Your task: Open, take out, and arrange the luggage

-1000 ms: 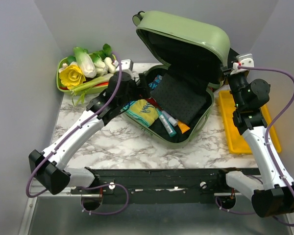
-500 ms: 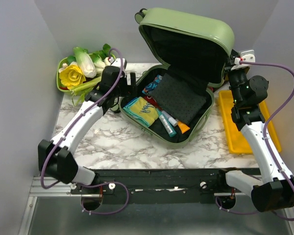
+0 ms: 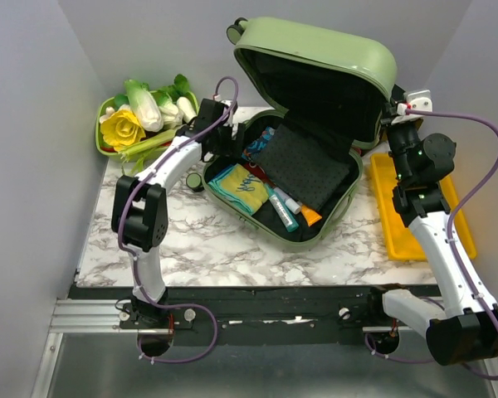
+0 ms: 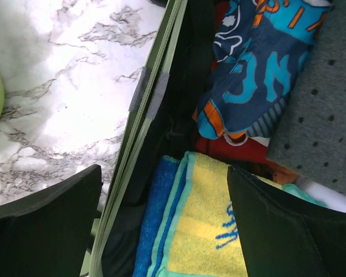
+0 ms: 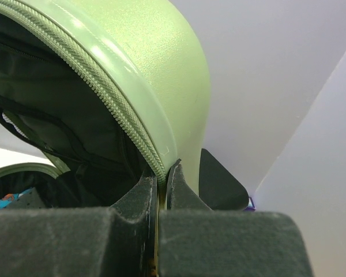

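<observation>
The sage-green luggage (image 3: 315,58) lies open on the marble table, lid raised. My right gripper (image 3: 392,116) is shut on the lid's zipper rim (image 5: 161,179) at its right edge and holds it up. My left gripper (image 3: 222,139) is open and hangs over the shell's left rim (image 4: 144,109); one finger is outside over the table, the other (image 4: 288,231) is over the contents. Between them lies a yellow and blue towel (image 4: 213,231). A blue patterned cloth (image 4: 259,75) and a grey dotted pouch (image 4: 323,104) lie beside it. Small tubes (image 3: 286,207) lie at the shell's front.
A green basket of toy vegetables (image 3: 145,116) stands at the back left, close to my left arm. A shallow yellow tray (image 3: 415,207) lies right of the luggage under my right arm. A small black round object (image 3: 196,180) sits on the table by the shell's left side. Grey walls enclose the table.
My left gripper has moved down to the shell's left rim. The right gripper has shut on the lid's rim.
</observation>
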Controlling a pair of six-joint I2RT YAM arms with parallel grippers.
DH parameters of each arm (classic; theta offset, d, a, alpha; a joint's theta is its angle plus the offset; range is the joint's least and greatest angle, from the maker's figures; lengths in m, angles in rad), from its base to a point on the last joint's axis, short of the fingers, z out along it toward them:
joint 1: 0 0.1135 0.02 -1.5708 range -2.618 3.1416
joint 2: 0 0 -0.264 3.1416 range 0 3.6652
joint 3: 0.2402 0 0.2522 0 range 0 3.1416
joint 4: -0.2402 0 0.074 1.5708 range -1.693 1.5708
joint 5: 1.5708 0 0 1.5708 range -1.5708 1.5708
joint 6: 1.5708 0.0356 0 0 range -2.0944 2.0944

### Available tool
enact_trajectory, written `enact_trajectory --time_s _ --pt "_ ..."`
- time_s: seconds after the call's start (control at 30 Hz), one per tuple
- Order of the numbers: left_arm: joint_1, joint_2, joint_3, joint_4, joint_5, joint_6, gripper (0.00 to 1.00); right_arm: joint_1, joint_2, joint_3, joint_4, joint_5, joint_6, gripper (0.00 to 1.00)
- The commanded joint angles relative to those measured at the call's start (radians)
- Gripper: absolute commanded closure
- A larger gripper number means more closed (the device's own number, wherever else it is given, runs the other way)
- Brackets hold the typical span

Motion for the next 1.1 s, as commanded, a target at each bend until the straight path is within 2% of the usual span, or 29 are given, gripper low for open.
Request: enact_trajectory --time_s 0.0,0.03,0.13,0.17,0.23,0.27,0.33,0.37,0.47,0.67,0.8,0.93,1.07 --pt "0.004 0.064 0.046 -0.044 -0.037 0.001 0.07 -0.015 -0.024 -0.017 -0.02 -0.036 0.024 0.99" --pt "0.005 0.081 0.052 -0.042 -0.048 -0.008 0.07 -0.015 -0.023 -0.017 -0.02 -0.048 0.027 0.99" --pt "0.01 0.102 0.064 -0.039 -0.049 -0.048 0.25 -0.015 -0.021 -0.016 -0.022 -0.063 0.039 0.99" --pt "0.01 0.102 0.062 -0.036 -0.052 -0.056 0.38 -0.013 -0.018 -0.014 -0.023 -0.068 0.041 0.99" --pt "0.01 0.087 0.037 -0.031 -0.051 -0.068 0.48 -0.013 -0.016 -0.016 -0.028 -0.068 0.045 0.99" --pt "0.01 0.078 0.021 -0.016 -0.051 -0.073 0.6 -0.015 -0.015 -0.017 -0.031 -0.073 0.045 0.99" --pt "0.01 0.038 -0.035 -0.001 -0.06 -0.096 0.73 -0.013 -0.015 -0.02 -0.036 -0.079 0.047 0.99" --pt "0.01 0.02 -0.059 0.016 -0.071 -0.108 0.86 -0.015 -0.016 -0.022 -0.036 -0.082 0.053 0.99" --pt "0.01 -0.08 -0.186 0.057 -0.109 -0.165 0.98 -0.013 -0.026 -0.034 -0.031 -0.109 0.064 0.99" --pt "0.01 -0.351 -0.493 0.137 -0.215 -0.315 1.0 -0.013 -0.041 -0.046 -0.023 -0.169 0.099 0.99" --pt "0.008 -0.499 -0.635 0.088 -0.334 -0.445 1.0 -0.006 -0.029 -0.063 0.015 -0.254 0.174 0.99" --pt "-0.01 -0.689 -0.804 0.07 -0.338 -0.548 1.0 0.017 -0.006 -0.048 0.023 -0.277 0.193 0.99" --pt "-0.038 -0.87 -0.902 -0.035 -0.405 -0.645 1.0 0.059 0.031 -0.033 0.029 -0.292 0.194 0.99"
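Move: The open suitcase's left rim lies almost under the left hand's spread fingers, about 1 cm ahead, 2 cm to the left and 4 cm below. Inside, the yellow-blue towel sits some 10 cm back and 3 cm right of that hand, the blue shorts roughly 3 cm ahead and 8 cm right, both about 7 cm lower. The vegetable basket stands around 21 cm left and 6 cm farther out, 12 cm down. The right hand already has the lid's edge between its fingers. The left hand sinks about 4 cm astride the suitcase's left rim, edges a little left as its fingers shut and pinch the zipper edge, then drags that rim back towards the robot some 18 cm and about 5 cm left, turning roughly 25 degrees counter-clockwise. The right hand keeps its pinch on the raised lid's edge, nearly still at first, then goes with the turn, about 5 cm left and 3 cm down while swinging some 15 degrees counter-clockwise. ##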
